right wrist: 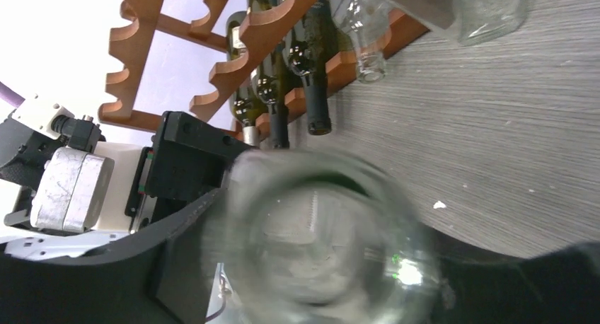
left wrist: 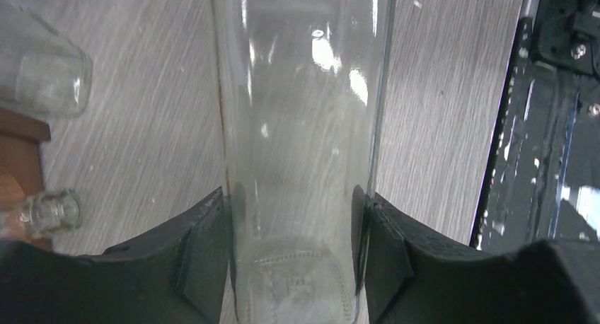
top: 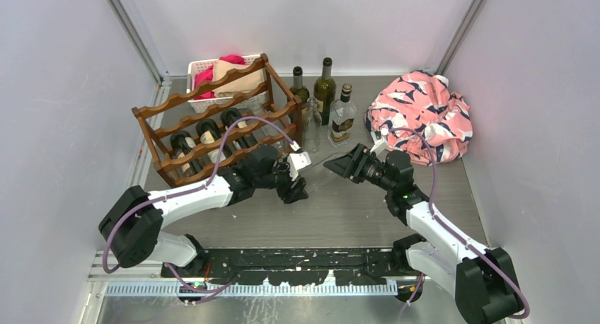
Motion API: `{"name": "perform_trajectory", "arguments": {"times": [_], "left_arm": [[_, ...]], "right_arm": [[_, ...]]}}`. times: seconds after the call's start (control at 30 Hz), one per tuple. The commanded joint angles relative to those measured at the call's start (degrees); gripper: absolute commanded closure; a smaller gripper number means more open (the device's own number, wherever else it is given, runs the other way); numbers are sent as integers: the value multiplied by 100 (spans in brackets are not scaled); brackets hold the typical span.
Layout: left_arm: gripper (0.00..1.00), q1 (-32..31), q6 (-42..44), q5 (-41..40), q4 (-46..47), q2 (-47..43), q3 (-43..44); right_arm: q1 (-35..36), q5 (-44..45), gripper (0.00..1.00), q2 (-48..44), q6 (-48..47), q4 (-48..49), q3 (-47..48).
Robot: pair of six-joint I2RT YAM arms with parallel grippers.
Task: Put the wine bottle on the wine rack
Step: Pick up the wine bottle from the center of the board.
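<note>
A clear glass wine bottle (left wrist: 304,126) runs straight away from the left wrist camera. My left gripper (left wrist: 297,253) is shut on its body, with both black pads pressed to the glass. From above, that gripper (top: 293,186) sits just in front of the wine rack (top: 205,90), a reddish-brown frame with wavy rails. The right wrist view looks end-on at the bottle's round mouth (right wrist: 325,253), which is blurred. My right gripper (right wrist: 332,267) has a finger on each side of the mouth, and contact is unclear. From above, the right gripper (top: 341,163) faces the left one.
Dark bottles (top: 209,136) lie in the rack's lower tier, necks toward the table (right wrist: 311,69). Behind the rack stands a white basket (top: 202,68) of pink cloth. Several upright bottles (top: 325,87) stand at the back centre, beside a pink patterned cloth (top: 424,115).
</note>
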Motion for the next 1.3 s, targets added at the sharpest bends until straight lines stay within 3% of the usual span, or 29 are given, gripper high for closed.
{"name": "perform_trajectory", "arguments": {"times": [0.0, 0.2, 0.4, 0.57, 0.87, 1.07, 1.27], "left_arm": [[100, 199, 424, 345, -350, -489, -38], [100, 220, 163, 233, -252, -730, -204], [100, 229, 231, 167, -540, -1020, -256], [100, 225, 170, 25, -1465, -1465, -14], [100, 220, 169, -92, -2544, -1904, 390], [100, 220, 641, 75, -3447, -1891, 737], [100, 220, 1081, 263, -3983, -1976, 839]], "right_arm": [[-95, -5, 23, -252, -452, -182, -10], [-97, 33, 8, -351, -483, -289, -14], [-97, 128, 6, -519, -746, -725, 43], [-91, 359, 4, -1043, -1204, -1511, 89], [-91, 296, 3, -1669, -1634, -2010, 88], [-93, 468, 3, -1880, -2097, -2561, 246], [-92, 405, 5, -1953, -2147, -2528, 211]]}}
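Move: The left gripper holds the clear wine bottle near its base. The wine rack's middle is some 23 cm to its left and 19 cm ahead, at roughly hand height. A standing clear bottle lies about 15 cm ahead and 3 cm right of the left gripper, the labelled clear bottle about 17 cm ahead and 12 cm right. From the right gripper, closed around the neck, the held bottle's middle is about 5 cm left, 3 cm back and slightly lower. Open the right gripper wide to let go of the bottle's neck, then back it off about 5 cm, rightward and back, dipping its fingers some 15 degrees. Meanwhile keep the left grip on the body and carry the bottle about 8 cm left and 5 cm back across the front of the rack, rising a little late on and tipping the neck end down. ##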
